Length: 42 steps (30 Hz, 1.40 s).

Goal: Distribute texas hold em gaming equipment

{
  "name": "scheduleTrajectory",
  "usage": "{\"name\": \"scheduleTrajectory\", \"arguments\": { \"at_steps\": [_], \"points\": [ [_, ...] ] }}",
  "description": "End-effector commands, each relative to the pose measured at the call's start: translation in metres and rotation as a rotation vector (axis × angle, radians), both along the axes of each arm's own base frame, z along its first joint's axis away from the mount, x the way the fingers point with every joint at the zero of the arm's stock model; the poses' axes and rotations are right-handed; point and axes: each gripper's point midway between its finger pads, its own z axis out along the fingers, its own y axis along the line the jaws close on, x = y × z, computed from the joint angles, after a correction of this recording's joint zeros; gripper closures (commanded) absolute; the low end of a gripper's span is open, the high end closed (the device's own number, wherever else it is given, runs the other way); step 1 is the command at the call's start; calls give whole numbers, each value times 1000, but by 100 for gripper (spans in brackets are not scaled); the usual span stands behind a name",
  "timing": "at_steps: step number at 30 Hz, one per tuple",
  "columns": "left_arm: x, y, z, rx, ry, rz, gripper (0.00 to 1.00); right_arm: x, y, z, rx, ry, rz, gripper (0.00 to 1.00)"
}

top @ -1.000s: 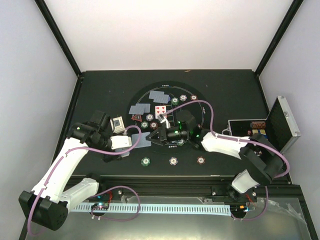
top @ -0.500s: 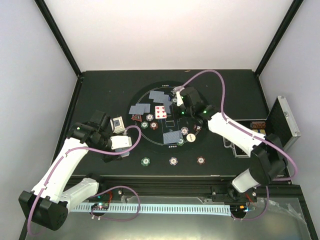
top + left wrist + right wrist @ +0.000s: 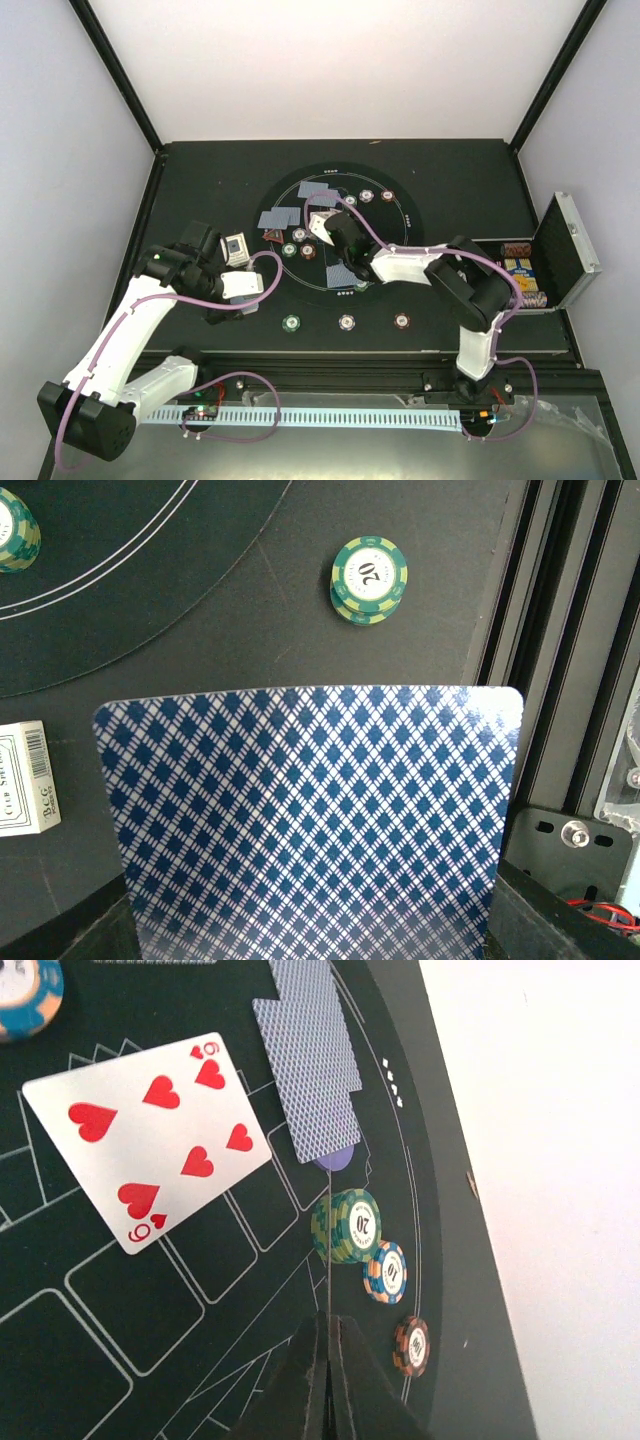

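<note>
My right gripper [image 3: 327, 1332] is shut on a playing card [image 3: 327, 1240], seen edge-on as a thin line. It hovers over the round mat [image 3: 400, 255] beside a face-up six of hearts [image 3: 150, 1140]. Ahead lie a face-down card [image 3: 310, 1060], a purple disc [image 3: 333, 1159], a green chip stack [image 3: 350, 1225], a blue chip [image 3: 388, 1272] and a brown chip [image 3: 412, 1345]. My left gripper [image 3: 262, 284] holds blue-backed cards [image 3: 310, 820] at the mat's left edge; the cards hide its jaws. A green chip [image 3: 369, 577] lies beyond them.
A card box [image 3: 237, 248] stands by the left wrist. Three chips [image 3: 346, 322] lie in a row near the front edge. More face-down cards [image 3: 280, 218] and chips [image 3: 300, 236] sit on the mat's left. The open case [image 3: 565, 250] stands at the right edge.
The right gripper took a card from the left gripper's cards, swung to the mat's far side, then came back left over the six of hearts. The left arm stayed still.
</note>
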Motion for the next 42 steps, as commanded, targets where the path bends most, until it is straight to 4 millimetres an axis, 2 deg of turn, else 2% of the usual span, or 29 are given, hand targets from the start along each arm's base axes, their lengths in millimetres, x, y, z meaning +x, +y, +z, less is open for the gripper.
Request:
{"name": "scheduleTrajectory", "arguments": {
  "at_steps": [1,4,7,11,12,14,16,20,25,28,31,35,38,42],
  "points": [
    [1,2,7,1,-20,12,98,18,12,14,-80,-112,51,99],
    [3,1,8,-2,-22,14,98,15,18,-8,-76,9,55,99],
    [4,0,9,-6,-24,14,98,6,25,-16,-27,97,75,99],
    [6,-1,10,-10,-33,15,98,-10,25,-32,-31,204,103,98],
    [7,-1,10,-10,-36,16,98,-14,24,-34,-32,223,109,95],
    [7,-1,11,-12,-43,18,98,-20,24,-38,-37,265,123,80],
    [7,-1,12,-14,-50,18,98,-22,23,-40,-46,287,116,71],
    [6,0,12,-13,-49,22,98,-24,20,-40,-54,324,90,55],
    [4,1,14,-12,-57,17,98,-26,19,-36,-42,358,75,41],
    [3,1,14,-13,-56,17,99,-28,16,-43,-57,409,52,40],
    [2,1,15,-12,-57,17,98,-20,12,-43,-30,431,-10,42],
    [1,2,13,-5,-56,13,98,-4,8,-22,158,493,-109,45],
    [2,3,14,-2,-55,15,98,-10,7,-10,266,508,-97,46],
    [4,2,13,-3,-53,13,98,-24,5,-16,311,552,-97,45]
  ]
}}
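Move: Some 9 cm to the left of the right hand, about 7 cm farther out and 7 cm below lies the face-up six of hearts, beside which the held card goes. The green chip stack stands roughly 13 cm straight ahead; the blue 10 chip lies about 15 cm left and 4 cm ahead, and the near face-down cards about 9 cm back and 2 cm left. From the left hand the six is about 31 cm ahead, 18 cm right and 13 cm below. Laying its card next to the six of hearts, the right hand first eases about 2 cm left with a little forward, sinking slightly, then draws back some 3 cm and on down to nearly 5 cm below its start, while the shut fingers open over half wide and let go. It then rises about 2 cm, goes a little forward and off to the right, fingers still apart, the wrist having tipped some 30 degrees farther downward throughout. ##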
